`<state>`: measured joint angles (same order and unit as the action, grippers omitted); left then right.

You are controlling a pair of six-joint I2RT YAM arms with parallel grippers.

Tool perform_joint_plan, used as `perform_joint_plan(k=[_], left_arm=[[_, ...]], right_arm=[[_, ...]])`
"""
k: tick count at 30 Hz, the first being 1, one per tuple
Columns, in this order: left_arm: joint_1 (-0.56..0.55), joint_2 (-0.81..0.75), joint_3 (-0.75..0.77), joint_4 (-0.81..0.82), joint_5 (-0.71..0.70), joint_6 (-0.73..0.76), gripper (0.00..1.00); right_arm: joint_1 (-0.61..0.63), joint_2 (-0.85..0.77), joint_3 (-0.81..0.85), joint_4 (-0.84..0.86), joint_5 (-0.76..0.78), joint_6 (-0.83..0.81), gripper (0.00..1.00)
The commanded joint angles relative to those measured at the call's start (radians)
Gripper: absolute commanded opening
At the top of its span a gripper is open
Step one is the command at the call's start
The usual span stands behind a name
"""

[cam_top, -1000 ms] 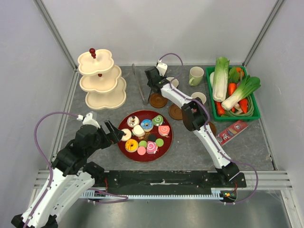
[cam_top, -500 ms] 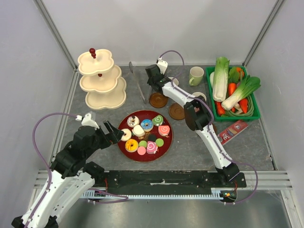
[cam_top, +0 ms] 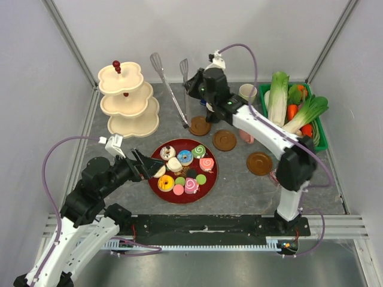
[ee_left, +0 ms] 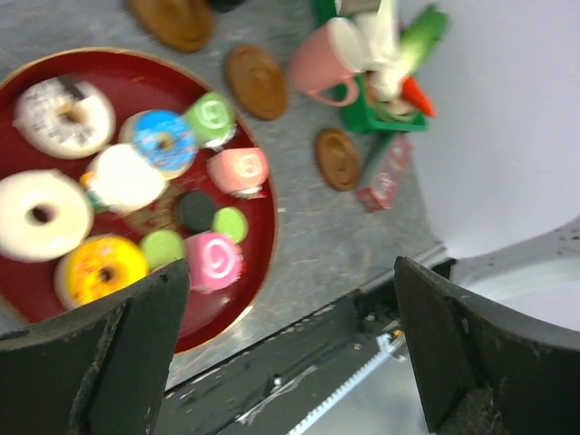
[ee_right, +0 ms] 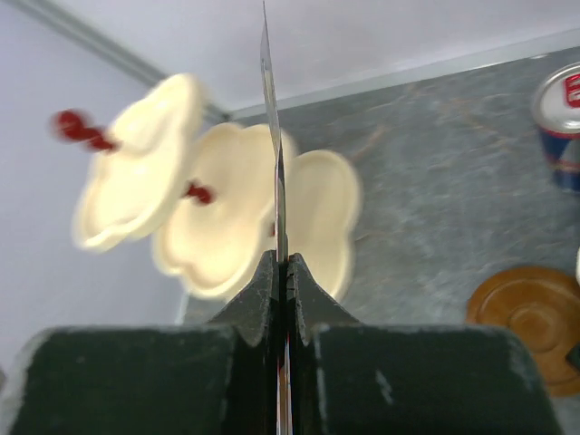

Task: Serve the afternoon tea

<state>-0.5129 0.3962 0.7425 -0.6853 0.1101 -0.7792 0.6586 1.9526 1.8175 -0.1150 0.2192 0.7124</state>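
Toy pastries fill a dark red plate [cam_top: 207, 186] in the middle of the table: donuts [cam_top: 166, 182], swirl rolls [cam_top: 206, 163] and small macarons. My left gripper [cam_top: 148, 165] hovers open at the plate's left edge with nothing between its fingers; the left wrist view shows the same plate [ee_left: 246, 297] and a pink mug [ee_left: 324, 62]. My right gripper [cam_top: 191, 84] is raised at the back, shut on one arm of the metal tongs [cam_top: 170, 94], which show edge-on as a thin blade [ee_right: 271, 109] in the right wrist view. A pale green mug [cam_top: 246, 92] peeks out behind the right arm.
A cream three-tier stand [cam_top: 127, 98] is at the back left. Brown coasters [cam_top: 224, 140] lie right of the plate. A green crate of toy vegetables [cam_top: 293, 116] sits at the back right. A drink can [ee_right: 562, 127] is at the right wrist view's edge.
The right gripper has closed on the tongs and lifted them off the table, its elbow swinging right. The left gripper has edged slightly toward the plate.
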Motion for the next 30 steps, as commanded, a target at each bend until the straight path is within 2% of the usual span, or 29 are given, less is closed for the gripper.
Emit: perform_joint_plan(k=[1,7,12,21,30], left_arm=[[-0.001,0.018,0.009,0.277,0.247,-0.005,0.99],[-0.003,0.131,-0.083,0.671,0.414,-0.161,0.99],[-0.01,0.248,-0.127,0.941,0.513,-0.241,0.99],[-0.05,0.392,-0.138,1.173,0.474,-0.284,0.99],[-0.068,0.529,-0.083,1.195,0.458,-0.259,0.99]], right_arm=[[0.002,-0.248,-0.265,0.198,-0.182,0.096,0.0],[0.038,-0.489,-0.549,0.267,-0.173,0.191,0.0],[0.064,-0.589,-0.618,0.272,-0.118,0.213,0.0],[0.088,-0.626,-0.688,0.31,-0.087,0.289,0.0],[0.131,-0.665,-0.722,0.37,-0.072,0.334,0.0]])
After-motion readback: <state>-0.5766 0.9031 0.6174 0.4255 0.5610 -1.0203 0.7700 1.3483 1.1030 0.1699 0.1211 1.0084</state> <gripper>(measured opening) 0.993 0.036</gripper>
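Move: The right gripper holds the serving tongs in the air, heads up. Their hinge end, which the left fingers go for, lies about 18 cm ahead of the open left gripper, 12 cm to its right and roughly level. The red plate's middle is 16 cm ahead, 12 cm right and 21 cm below the left hand; the cake stand some 38 cm ahead, 8 cm left and 8 cm lower. From the right hand, the left gripper waits about 27 cm back, 13 cm left and 8 cm lower. Draw the right gripper back some 16 cm over the plate, quickly at first and then easing, keeping the tongs pinched and rolling its left side up about 20 degrees. Meanwhile swing the open left gripper about 13 cm right and 7 cm up, turning clockwise and rolling its left side down, so its spread fingers come around the tongs' hinge end; don't close yet. ##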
